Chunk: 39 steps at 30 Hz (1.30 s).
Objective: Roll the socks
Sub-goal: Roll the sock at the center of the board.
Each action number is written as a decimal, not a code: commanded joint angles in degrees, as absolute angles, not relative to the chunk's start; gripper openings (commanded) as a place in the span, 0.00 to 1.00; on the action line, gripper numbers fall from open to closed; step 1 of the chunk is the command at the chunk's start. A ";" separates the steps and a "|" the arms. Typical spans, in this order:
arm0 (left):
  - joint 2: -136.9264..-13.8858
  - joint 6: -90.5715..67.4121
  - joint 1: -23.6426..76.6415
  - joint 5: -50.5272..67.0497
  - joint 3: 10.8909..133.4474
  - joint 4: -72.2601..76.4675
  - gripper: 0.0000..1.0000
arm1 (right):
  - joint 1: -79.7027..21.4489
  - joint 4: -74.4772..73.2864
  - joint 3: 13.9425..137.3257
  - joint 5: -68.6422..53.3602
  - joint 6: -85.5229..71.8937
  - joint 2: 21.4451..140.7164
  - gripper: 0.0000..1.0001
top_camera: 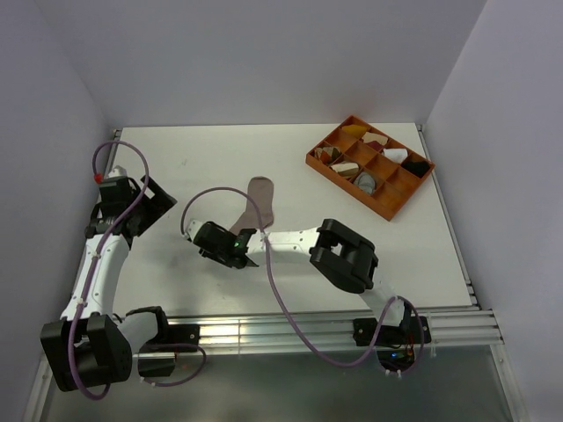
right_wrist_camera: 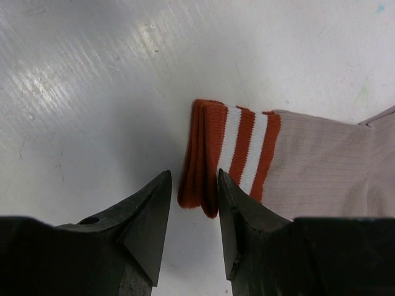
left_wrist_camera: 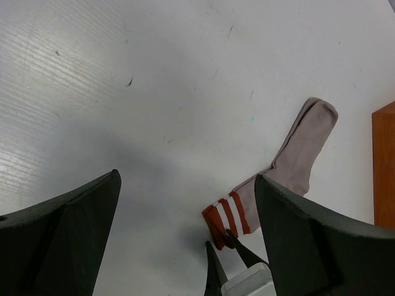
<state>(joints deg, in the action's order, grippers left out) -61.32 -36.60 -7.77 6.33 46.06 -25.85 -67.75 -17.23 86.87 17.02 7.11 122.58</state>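
One pinkish-tan sock (top_camera: 260,199) lies flat on the white table, its red-and-white striped cuff (right_wrist_camera: 237,151) folded over at the near end. In the right wrist view my right gripper (right_wrist_camera: 192,179) straddles the folded cuff edge. Its right finger touches the fabric and a small gap shows at the left finger, so the jaws stand partly open. From above, the right gripper (top_camera: 245,243) sits low at the cuff. My left gripper (left_wrist_camera: 186,179) is wide open and empty, hovering left of the sock (left_wrist_camera: 299,154); the top view shows that gripper (top_camera: 161,196) well apart from it.
An orange divided tray (top_camera: 398,201) with small cloth bundles stands at the back right; its edge (left_wrist_camera: 384,166) shows in the left wrist view. Purple cables loop over both arms. The table's near rail runs along the bottom.
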 commanded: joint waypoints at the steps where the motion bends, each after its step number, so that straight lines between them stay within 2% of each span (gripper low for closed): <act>1: -61.00 -35.33 -8.17 8.00 46.23 -23.38 0.95 | -68.20 -20.03 90.08 18.90 6.94 124.71 0.43; 6: -61.08 -35.33 -8.35 8.17 45.97 -23.47 0.95 | -68.20 -21.80 91.49 20.04 6.33 126.39 0.39; 9: -61.08 -35.42 -8.35 8.35 45.97 -23.29 0.95 | -68.29 -22.32 91.67 20.30 6.06 126.82 0.33; 13: -61.17 -35.42 -8.35 8.44 45.88 -23.29 0.94 | -68.29 -23.29 92.46 20.13 5.71 127.18 0.23; 20: -61.70 -35.42 -8.35 9.05 45.70 -23.03 0.94 | -68.12 -22.76 92.64 17.94 5.45 126.74 0.00; 30: -62.58 -35.77 -8.35 11.95 44.65 -22.15 0.93 | -61.88 -20.39 90.09 4.50 0.53 123.40 0.00; 39: -61.70 -37.26 -6.51 14.76 42.98 -22.15 0.93 | -51.70 -17.23 88.68 -20.28 -9.12 123.22 0.00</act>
<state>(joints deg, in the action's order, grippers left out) -62.72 -36.84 -7.53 12.47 43.90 -24.05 -55.16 -18.37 90.17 -8.84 -3.95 123.81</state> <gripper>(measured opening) 0.931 0.129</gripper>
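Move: My right hand is low over the cuff end of the striped sock. The cuff's edge is already between my half-open fingers, about 1 cm ahead, 1 cm to the right and 1 cm down. The sock's heel lies some 6 cm ahead and 12 cm right, its toe about 15 cm ahead and 10 cm right. From my raised left hand the cuff is roughly 17 cm right, 6 cm back and 14 cm down. I edge my right hand just under 1 cm forward and shut its fingers on the red cuff edge, pinching the layers. Keeping that hold, I roll the hand nearly 30 degrees, its fingers swinging to point less forward, and carry it some 2 cm on towards the toe, low over the board. My open left hand meanwhile starts drifting about 2 cm right and a little down, towards the cuff. ##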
